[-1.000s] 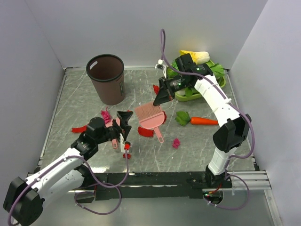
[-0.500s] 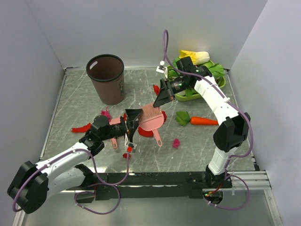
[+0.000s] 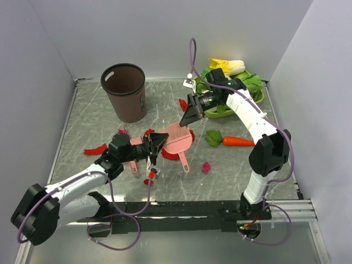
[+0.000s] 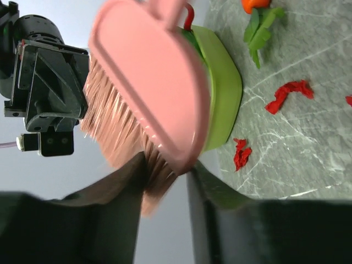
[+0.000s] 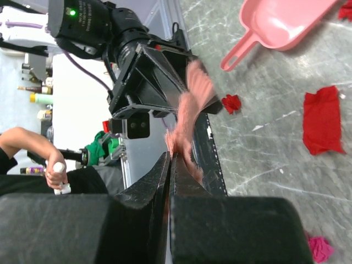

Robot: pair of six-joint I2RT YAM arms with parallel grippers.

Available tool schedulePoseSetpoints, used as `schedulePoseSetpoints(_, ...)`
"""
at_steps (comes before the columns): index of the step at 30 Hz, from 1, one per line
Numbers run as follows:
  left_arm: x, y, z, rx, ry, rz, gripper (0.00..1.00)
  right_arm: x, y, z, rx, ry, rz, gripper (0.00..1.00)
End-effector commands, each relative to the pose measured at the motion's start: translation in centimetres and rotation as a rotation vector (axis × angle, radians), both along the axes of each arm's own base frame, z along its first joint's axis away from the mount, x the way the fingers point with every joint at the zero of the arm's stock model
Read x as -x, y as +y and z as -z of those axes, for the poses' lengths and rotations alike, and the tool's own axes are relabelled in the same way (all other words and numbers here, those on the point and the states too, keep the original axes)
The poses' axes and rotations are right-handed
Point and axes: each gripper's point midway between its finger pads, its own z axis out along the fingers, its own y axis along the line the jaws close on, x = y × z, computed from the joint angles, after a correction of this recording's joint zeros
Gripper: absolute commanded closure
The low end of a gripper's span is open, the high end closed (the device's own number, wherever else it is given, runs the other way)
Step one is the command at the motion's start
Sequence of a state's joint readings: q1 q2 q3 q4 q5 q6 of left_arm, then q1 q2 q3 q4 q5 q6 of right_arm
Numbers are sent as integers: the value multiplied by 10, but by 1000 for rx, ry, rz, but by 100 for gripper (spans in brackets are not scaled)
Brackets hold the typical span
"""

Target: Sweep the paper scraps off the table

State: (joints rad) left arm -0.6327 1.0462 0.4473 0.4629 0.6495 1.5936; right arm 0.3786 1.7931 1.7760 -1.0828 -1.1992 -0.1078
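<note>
A pink brush (image 3: pixel 177 137) is tilted up off the table (image 3: pixel 231 176). My right gripper (image 3: pixel 187 122) is shut on the tips of its bristles (image 5: pixel 192 93). My left gripper (image 3: pixel 159 140) has come in from the left, and its jaws press the brush's lower end (image 4: pixel 176 157), one on the bristles, one on the pink back. The paper scraps lie scattered: red ones (image 3: pixel 92 149) (image 3: pixel 170 154) (image 3: pixel 182 103), magenta ones (image 3: pixel 206 166) (image 3: pixel 124 132). A pink dustpan (image 3: pixel 134 158) lies under the left wrist.
A brown bin (image 3: pixel 125 91) stands at the back left. A green tray (image 3: pixel 258 94) of vegetables sits at the back right, with a carrot (image 3: pixel 237 141) in front of it. Pale walls close three sides, and a black rail (image 3: pixel 181 209) runs along the near edge.
My left gripper slid right to the brush and narrowed its wide-open jaws onto the brush's end. The right gripper kept its hold and barely moved.
</note>
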Motion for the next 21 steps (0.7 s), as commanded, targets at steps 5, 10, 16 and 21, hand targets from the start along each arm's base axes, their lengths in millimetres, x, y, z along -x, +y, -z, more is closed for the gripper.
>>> schedulePoseSetpoints(5, -1, 2, -32, 48, -40, -20, 92, -11, -2, 15, 47, -21, 23, 95)
schedulePoseSetpoints(10, -9, 12, -36, 80, 49, -106, 99, -30, -11, -5, 66, -221, 33, 44)
schedulePoseSetpoints(16, -24, 24, -24, 82, 537, -302, 99, -65, -46, -46, 70, -502, 125, 29)
schedulePoseSetpoints(21, -22, 27, -25, 150, 962, -464, 99, -62, -68, -66, 113, -749, 198, 26)
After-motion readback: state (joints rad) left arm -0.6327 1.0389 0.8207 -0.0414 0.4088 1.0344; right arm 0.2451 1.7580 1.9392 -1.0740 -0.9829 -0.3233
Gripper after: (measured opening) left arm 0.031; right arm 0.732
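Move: The pink brush hangs between the grippers, pinched by the right one at its bristle end. Its middle lies about 5 cm right and 1 cm back of the left hand, which has its half-open fingers around the brush edge, and some 5 cm back, 2 cm left and 5 cm below the right hand. Roughly 21 cm below the left hand, the flat red scrap lies 2 cm right and 1 cm back, the dustpan 15 cm left and 1 cm back. Shut the left gripper on the brush's left edge, where bristles meet head, keeping that hand nearly still. Then open the right fingers wide and draw that hand clear, forward and to the right, about 9 cm in all, dipping before it rises. Carry the brush up, forward and slightly left with the left hand, some 5 cm, rolling the wrist's top forward about 35 degrees and swinging the fingertips counter-clockwise. ##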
